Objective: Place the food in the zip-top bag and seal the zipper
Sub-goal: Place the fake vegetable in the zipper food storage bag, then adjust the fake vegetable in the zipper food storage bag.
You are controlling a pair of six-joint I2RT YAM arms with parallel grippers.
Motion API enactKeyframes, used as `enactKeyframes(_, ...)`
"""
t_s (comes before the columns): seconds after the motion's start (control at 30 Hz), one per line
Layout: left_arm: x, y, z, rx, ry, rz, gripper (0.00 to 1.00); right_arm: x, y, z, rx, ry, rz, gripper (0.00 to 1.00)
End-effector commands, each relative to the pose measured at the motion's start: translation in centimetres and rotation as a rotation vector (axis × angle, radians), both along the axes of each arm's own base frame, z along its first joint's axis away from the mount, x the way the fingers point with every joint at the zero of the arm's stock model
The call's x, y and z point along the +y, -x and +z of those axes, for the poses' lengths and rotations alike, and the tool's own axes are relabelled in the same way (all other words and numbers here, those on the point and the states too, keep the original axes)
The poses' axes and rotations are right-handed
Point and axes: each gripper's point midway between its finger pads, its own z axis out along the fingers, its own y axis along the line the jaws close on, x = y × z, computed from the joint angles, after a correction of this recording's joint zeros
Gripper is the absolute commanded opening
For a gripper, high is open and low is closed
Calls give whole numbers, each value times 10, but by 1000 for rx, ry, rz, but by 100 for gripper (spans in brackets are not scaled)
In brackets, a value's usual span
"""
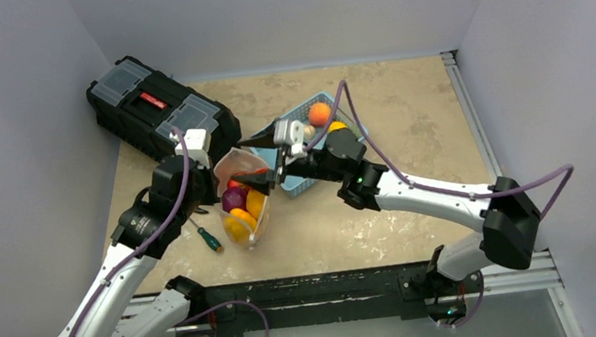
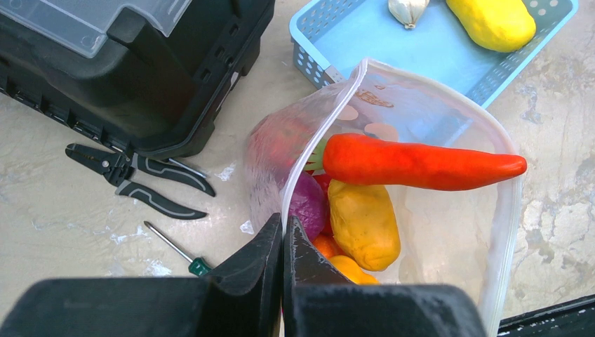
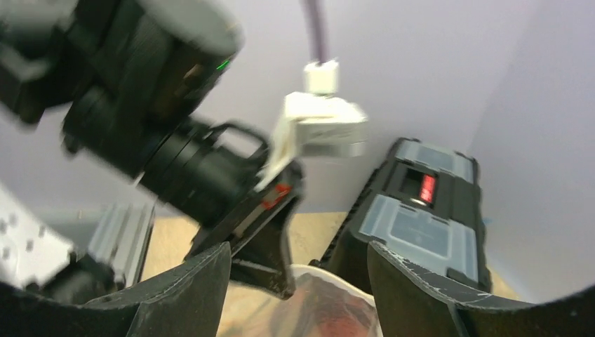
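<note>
The zip-top bag (image 1: pixel 256 216) stands open on the table with its mouth up. My left gripper (image 2: pixel 284 235) is shut on the left rim, on the zipper (image 2: pixel 330 116) strip. A long red food piece (image 2: pixel 421 166) lies across the mouth, above a yellow piece (image 2: pixel 363 223), a purple one (image 2: pixel 306 205) and an orange one (image 2: pixel 325 246). My right gripper (image 1: pixel 237 161) hangs open over the mouth with nothing between its fingers (image 3: pixel 189 284). In the right wrist view the bag's rim (image 3: pixel 330 281) shows below the jaws.
The light blue basket (image 1: pixel 301 185) sits right behind the bag, holding an orange fruit (image 1: pixel 320 113), a yellow piece (image 2: pixel 491 21) and a garlic bulb (image 2: pixel 408 8). A black toolbox (image 1: pixel 156 108) stands at the back left. Pliers (image 2: pixel 140 179) and a green-handled screwdriver (image 1: pixel 207 236) lie left of the bag.
</note>
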Motion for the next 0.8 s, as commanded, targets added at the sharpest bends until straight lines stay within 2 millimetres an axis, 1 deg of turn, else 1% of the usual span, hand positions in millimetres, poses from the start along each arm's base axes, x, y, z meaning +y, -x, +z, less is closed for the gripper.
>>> enactKeyframes(0.0,-4,-5,7,-33,28,2,0,-31,-35,25,381,-93,-251,69)
enactKeyframes(0.03,-5,-5,7,-32,28,-1,0,-36,-34,25,431,-96,-271,68)
enactKeyframes(0.1,-5,-5,7,-30,31,-3,0,-47,-42,20,536,-97,-361,62)
enactKeyframes(0.13,-6,-5,7,-29,32,-4,0,-52,-46,18,592,-96,-400,55)
enactKeyframes(0.17,-6,-5,7,-29,32,-5,0,-53,-47,11,662,-78,-428,50)
enactKeyframes(0.23,-6,-5,7,-30,32,-5,0,-46,-46,3,729,6,-436,43)
enactKeyframes(0.27,-6,-5,7,-28,31,-5,0,-41,-47,6,754,45,-440,43)
enactKeyframes(0.33,-6,-5,6,-25,30,-5,0,-34,-49,-9,797,154,-463,44)
enactKeyframes(0.37,-7,-6,7,-26,31,-7,0,-31,-50,-27,818,238,-483,45)
enactKeyframes(0.4,-6,-6,6,-25,30,-6,0,-29,-50,-23,806,256,-484,45)
enactKeyframes(0.43,-6,-6,6,-24,30,-6,0,-26,-52,-35,807,308,-496,45)
enactKeyframes(0.5,-6,-6,6,-25,30,-4,0,-22,-51,-41,789,349,-491,44)
enactKeyframes(0.57,-6,-6,6,-24,28,-5,0,-16,-49,-46,762,390,-480,40)
enactKeyframes(0.67,-5,-6,5,-24,25,-2,0,-8,-47,-54,726,443,-486,36)
enactKeyframes(0.77,-6,-6,5,-23,26,-6,0,-8,-53,-64,705,502,-534,34)
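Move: The long red vegetable already lies across the open bag's mouth, its middle some 5 cm ahead of the right hand, 2 cm to its left and about 15 cm below. A yellow vegetable sits deeper in the bag, about 3 cm back of it; the purple one is roughly 4 cm to its left and 3 cm nearer the base. The blue basket's middle is some 15 cm to its right and 11 cm farther out. From the left hand the red one lies about 3 cm ahead, 8 cm right and 5 cm lower. Towards the long red vegetable's pointed end comes the empty right hand, arcing forward about 5 cm while it swerves right and back left, rising a little before it sinks to some 8 cm lower. Its wrist turns about 60 degrees, so the fingers aim left, forward and down, and they close to about half their opening; contact can't be made out. The left hand keeps its pinch on the bag's rim. ##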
